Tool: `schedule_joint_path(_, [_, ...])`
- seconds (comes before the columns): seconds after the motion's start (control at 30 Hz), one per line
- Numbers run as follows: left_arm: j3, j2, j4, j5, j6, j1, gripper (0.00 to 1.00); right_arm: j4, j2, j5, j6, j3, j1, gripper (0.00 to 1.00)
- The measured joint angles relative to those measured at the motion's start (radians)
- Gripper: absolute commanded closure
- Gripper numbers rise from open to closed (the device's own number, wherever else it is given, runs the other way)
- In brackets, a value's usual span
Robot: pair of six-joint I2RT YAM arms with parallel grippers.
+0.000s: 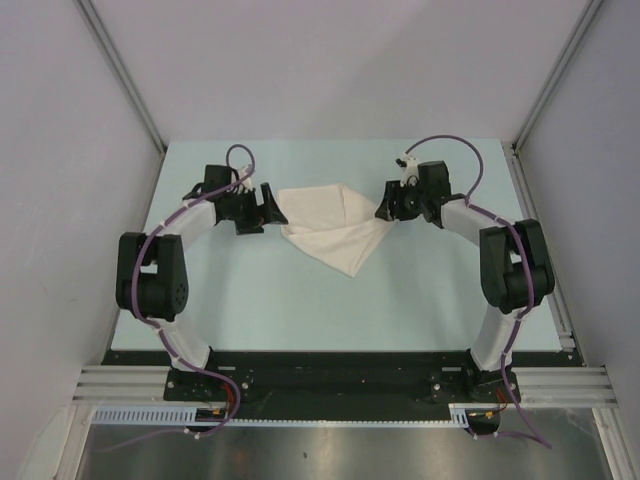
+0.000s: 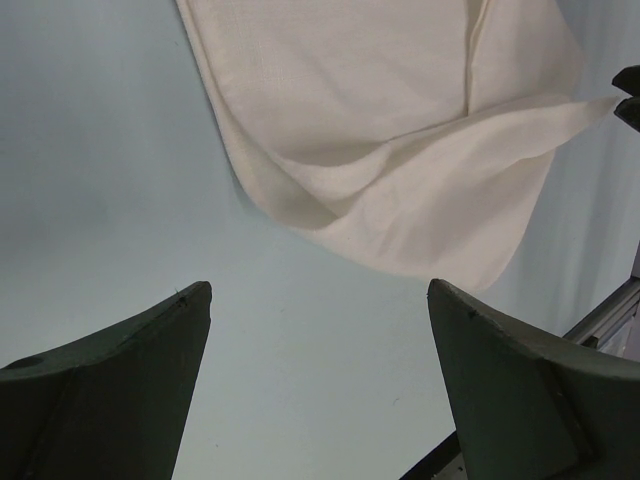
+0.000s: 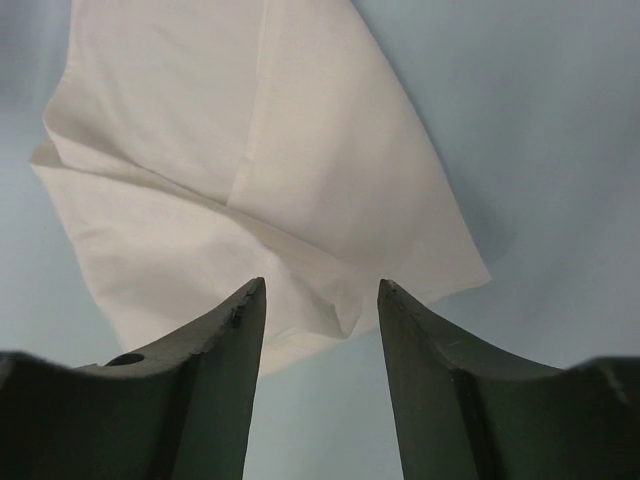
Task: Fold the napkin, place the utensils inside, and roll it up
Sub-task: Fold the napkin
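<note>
The white napkin (image 1: pixel 330 228) lies rumpled and loosely folded on the table between my two grippers, one flap lapped over the rest. My left gripper (image 1: pixel 270 207) stands at its left edge. In the left wrist view the jaws (image 2: pixel 320 285) are wide open over bare table, a little short of the napkin (image 2: pixel 400 150). My right gripper (image 1: pixel 384 211) is at the napkin's right corner. Its jaws (image 3: pixel 321 283) are open, and a puckered corner of the napkin (image 3: pixel 250 170) lies between the fingertips, free of both. The utensils are out of view.
The pale blue table (image 1: pixel 300 300) is bounded by white walls at the back and sides. An aluminium rail (image 1: pixel 545 250) runs along its right edge. The tip of the right gripper (image 2: pixel 628 95) shows in the left wrist view.
</note>
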Motion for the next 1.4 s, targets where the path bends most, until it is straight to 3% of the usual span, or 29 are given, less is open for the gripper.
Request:
schedule_joint_path(0.37, [0.006, 0.006, -0.023, -0.001, 0.017, 0.000, 0.07, -0.053, 0.049, -0.035, -0.034, 0.046, 0.000, 0.58])
schedule_joint_path(0.47, [0.011, 0.006, -0.024, -0.001, 0.017, 0.000, 0.07, -0.057, 0.050, -0.042, -0.040, 0.046, 0.002, 0.78])
schedule_joint_path(0.5, [0.012, 0.006, -0.024, -0.001, 0.017, 0.000, 0.07, -0.059, 0.050, -0.044, -0.042, 0.046, 0.003, 0.91])
schedule_joint_path(0.57, [0.013, 0.006, -0.024, -0.001, 0.017, 0.000, 0.07, -0.062, 0.051, -0.047, -0.046, 0.046, 0.005, 0.99])
schedule_joint_path(1.4, [0.013, 0.007, -0.024, 0.003, 0.017, 0.000, 0.07, -0.188, 0.076, 0.049, -0.010, 0.188, -0.036, 0.95])
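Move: The loose corner of the napkin's top flap stands raised just about at the right hand's open fingertips, some 1 cm back and 1 cm below. From that hand, the napkin's near tip lies roughly 12 cm back and 6 cm left, its far corner about 7 cm ahead and 8 cm left, both some 4 cm lower. From the left hand the flap corner is about 22 cm right, level ahead, 2 cm lower. The flap's loose corner is pinched afresh and drawn out: the half-open right fingers sink about 1.5 cm onto it and shut. Still gripping it, the right hand then rises, going forward and to the right away from the napkin's left side, some 4 to 5 cm in all, and dips slightly at the end. ##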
